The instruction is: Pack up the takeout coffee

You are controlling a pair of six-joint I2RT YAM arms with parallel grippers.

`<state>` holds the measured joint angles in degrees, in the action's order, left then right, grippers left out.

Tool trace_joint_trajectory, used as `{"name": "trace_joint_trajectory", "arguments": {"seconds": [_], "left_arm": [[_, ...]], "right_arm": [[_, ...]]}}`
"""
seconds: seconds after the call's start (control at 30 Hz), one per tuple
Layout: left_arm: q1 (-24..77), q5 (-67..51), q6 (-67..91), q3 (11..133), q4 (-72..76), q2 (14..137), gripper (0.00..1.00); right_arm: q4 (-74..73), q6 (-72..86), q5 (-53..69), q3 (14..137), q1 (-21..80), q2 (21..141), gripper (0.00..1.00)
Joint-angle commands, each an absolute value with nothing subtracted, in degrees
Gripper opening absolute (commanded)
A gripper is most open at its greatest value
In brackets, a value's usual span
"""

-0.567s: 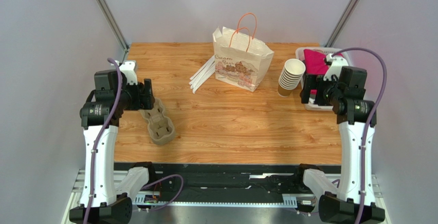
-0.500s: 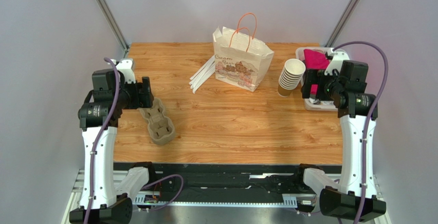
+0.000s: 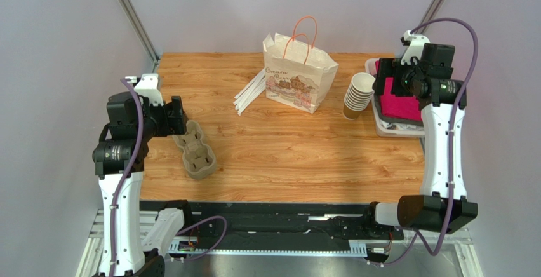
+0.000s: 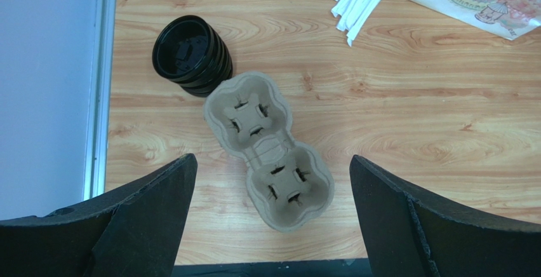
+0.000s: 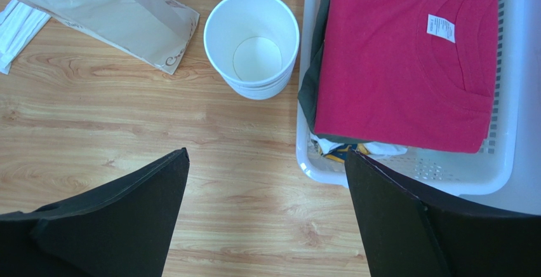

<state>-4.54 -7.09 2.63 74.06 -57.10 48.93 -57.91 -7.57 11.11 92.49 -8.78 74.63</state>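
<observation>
The takeout coffee is out of view in every frame. A white paper bag [image 3: 298, 74] with orange handles stands at the back middle of the table. My left gripper [image 3: 178, 115] hangs open above the left side, and in the left wrist view it [image 4: 272, 157] frames a grey-brown pulp cup tray [image 4: 270, 150] with nothing between its fingers. My right gripper [image 3: 383, 80] is raised at the back right, open and empty. Below it [image 5: 267, 152] is bare wood, with a stack of lidless cups [image 5: 251, 43] further off.
A stack of black lids [image 4: 190, 54] lies next to the pulp tray [image 3: 195, 153], by the left table edge. White wrapped straws [image 3: 251, 91] lie left of the bag. A white basket [image 5: 406, 169] holding a pink shirt [image 5: 406, 61] sits at the right edge, beside the cup stack [image 3: 359, 94].
The right arm has lifted and swung back, uncovering the basket in the top view. The left arm has risen slightly. Both grippers stay open.
</observation>
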Motion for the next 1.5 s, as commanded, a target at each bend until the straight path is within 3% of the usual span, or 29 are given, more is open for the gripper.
{"name": "trace_joint_trajectory", "arguments": {"seconds": [0.0, 0.2, 0.3, 0.77, 1.17, 1.4, 1.47], "left_arm": [[-4.7, -9.5, 2.1, 74.4, -54.9, 49.8, 0.99], [-4.7, -8.9, 2.9, 74.8, -54.6, 50.8, 0.99], [-4.7, -9.3, 2.9, 74.8, -54.6, 51.3, 0.99], [-4.8, -6.9, 2.9, 75.3, -53.6, 54.2, 0.99], [-5.2, -6.2, 3.5, 75.7, -52.6, 56.1, 0.99], [-5.2, -6.0, 3.6, 76.2, -52.5, 56.8, 0.99], [-5.2, -5.9, 3.7, 76.1, -52.4, 56.9, 0.99]], "right_arm": [[-55.8, -7.2, 12.2, 98.2, -8.9, 79.9, 1.0], [-57.0, -6.2, 12.6, 101.9, -9.0, 88.0, 1.0], [-57.4, -5.4, 13.1, 102.9, -9.2, 91.6, 0.95], [-56.5, -1.8, 13.9, 107.8, -9.6, 102.6, 0.6], [-56.2, -0.4, 13.4, 109.2, -9.7, 105.0, 0.31], [-56.4, 2.0, 13.6, 108.8, -10.6, 104.4, 0.0], [-56.7, 2.5, 14.0, 108.8, -11.1, 103.8, 0.0]]}}
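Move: From my right hand, the stack of paper cups stands about 11 cm ahead, 3 cm left, its middle some 21 cm below and its top rim about 10 below. The shopping bag is roughly 17 ahead and 25 left, the laundry basket about 10 ahead and 16 right. From my left hand, the black lids lie some 14 ahead, 10 left, 28 below; the cup tray almost directly underneath, 2 ahead and 1 left; the cups about 20 ahead and 60 right. I swing my right hand forward about 10 cm and down as much, forward first and then steeply down, to the top of the cup stack, tipping the fingers some 15 degrees further down. On the way they close from wide open to nearly shut, pinching the top cup's right-hand rim, one finger inside. My open left hand eases about 4 cm forward and slightly down over the tray, towards the lids. ##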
